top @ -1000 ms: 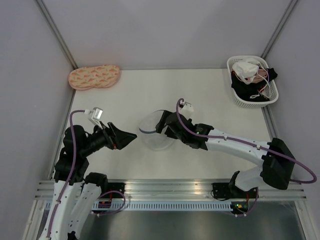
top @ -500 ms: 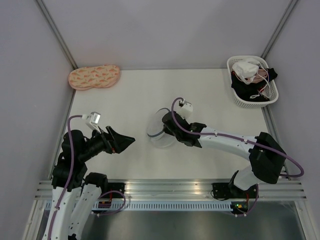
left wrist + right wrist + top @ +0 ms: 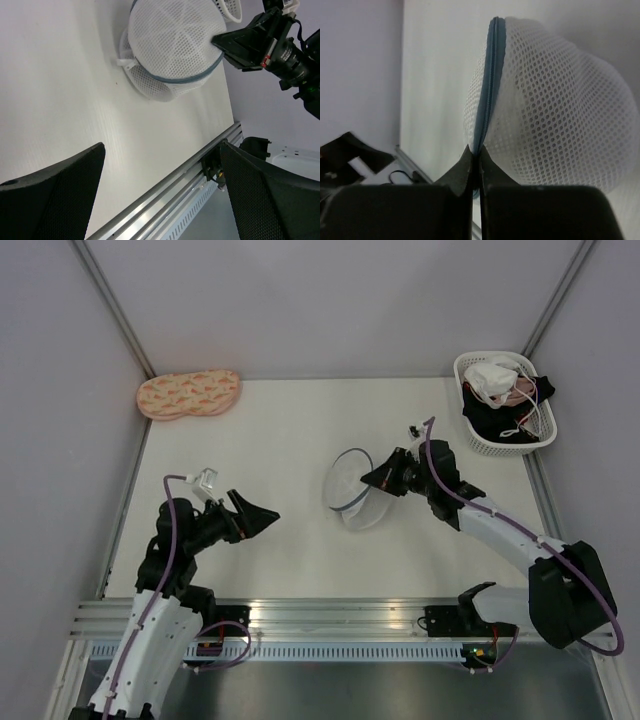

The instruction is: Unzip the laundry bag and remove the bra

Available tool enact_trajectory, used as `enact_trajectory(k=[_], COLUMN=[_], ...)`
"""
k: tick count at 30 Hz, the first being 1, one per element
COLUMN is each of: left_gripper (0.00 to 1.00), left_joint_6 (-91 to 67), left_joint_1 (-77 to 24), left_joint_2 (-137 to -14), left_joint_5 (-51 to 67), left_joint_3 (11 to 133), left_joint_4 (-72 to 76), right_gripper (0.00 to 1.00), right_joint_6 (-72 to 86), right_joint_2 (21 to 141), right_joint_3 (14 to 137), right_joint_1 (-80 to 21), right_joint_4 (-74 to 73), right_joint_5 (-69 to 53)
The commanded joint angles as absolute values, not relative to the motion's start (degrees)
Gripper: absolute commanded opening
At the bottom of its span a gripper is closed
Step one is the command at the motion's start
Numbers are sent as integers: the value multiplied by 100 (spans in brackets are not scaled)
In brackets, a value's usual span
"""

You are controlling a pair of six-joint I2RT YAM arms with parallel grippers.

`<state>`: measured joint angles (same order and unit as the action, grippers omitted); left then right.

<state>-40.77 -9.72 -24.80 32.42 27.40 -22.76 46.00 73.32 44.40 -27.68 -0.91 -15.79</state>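
Note:
The laundry bag [image 3: 352, 492] is a round white mesh pouch with a blue-grey hoop rim, standing on edge at the table's middle. It also shows in the left wrist view [image 3: 172, 47] and the right wrist view [image 3: 555, 115]. My right gripper [image 3: 377, 479] is shut on the bag's blue zipper rim [image 3: 485, 112] at its right side. My left gripper [image 3: 268, 515] is open and empty, left of the bag and apart from it. The bra is not visible; the mesh hides the bag's inside.
A white lattice basket [image 3: 542, 425] with white, pink and black garments stands at the back right. A peach patterned pad [image 3: 188, 393] lies at the back left. The metal rail [image 3: 340, 615] runs along the near edge.
My right gripper has swung to the right and dragged the bag with it, tilting it up on edge. My left gripper drew back slightly and stays open.

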Motion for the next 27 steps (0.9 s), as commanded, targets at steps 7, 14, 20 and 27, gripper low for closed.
enact_trajectory(k=[7, 14, 20, 27], left_gripper=[100, 100, 99, 100], left_joint_6=[-6327, -6952, -5981, -5405], left_joint_1=[-967, -976, -976, -976], left_joint_2=[-2970, -4779, -5818, -5694], left_joint_5=[4254, 4535, 4414, 3736], left_joint_3=[1003, 449, 860, 1221], left_joint_4=[2932, 5570, 4030, 3111], right_gripper=[0, 1, 1, 0], right_joint_6=[8659, 10091, 10090, 10204], right_joint_2=[8286, 9809, 9607, 9729], right_joint_3=[2559, 2250, 2347, 2303], right_joint_1=[-2320, -2276, -2172, -2030], right_joint_4=[7449, 10028, 9835, 10063], right_joint_5=[-4860, -4851, -5018, -5185])
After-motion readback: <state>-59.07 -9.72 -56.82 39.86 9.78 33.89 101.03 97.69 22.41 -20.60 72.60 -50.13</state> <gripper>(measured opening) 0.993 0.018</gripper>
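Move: Off to the left hand's right, the laundry bag's middle lies about 22 cm across, 6 cm ahead and 8 cm below; its small white tab is nearer, roughly 15 cm right, 3 cm ahead and 8 cm down. The right hand already has the zipper edge pinched, with the bag's middle some 3 cm to its left, 2 cm back and 5 cm below. Keeping its pinch on the zipper edge, the right hand draws the laundry bag back about 5 cm and a little left, while its wrist turns over some 50 degrees until the fingers point nearly level to the left. The wide-open left hand closes in on the bag, sinking about 6 cm overall with an uneven dip, going forward and somewhat right, and rolling its left side down before partly rolling back. ##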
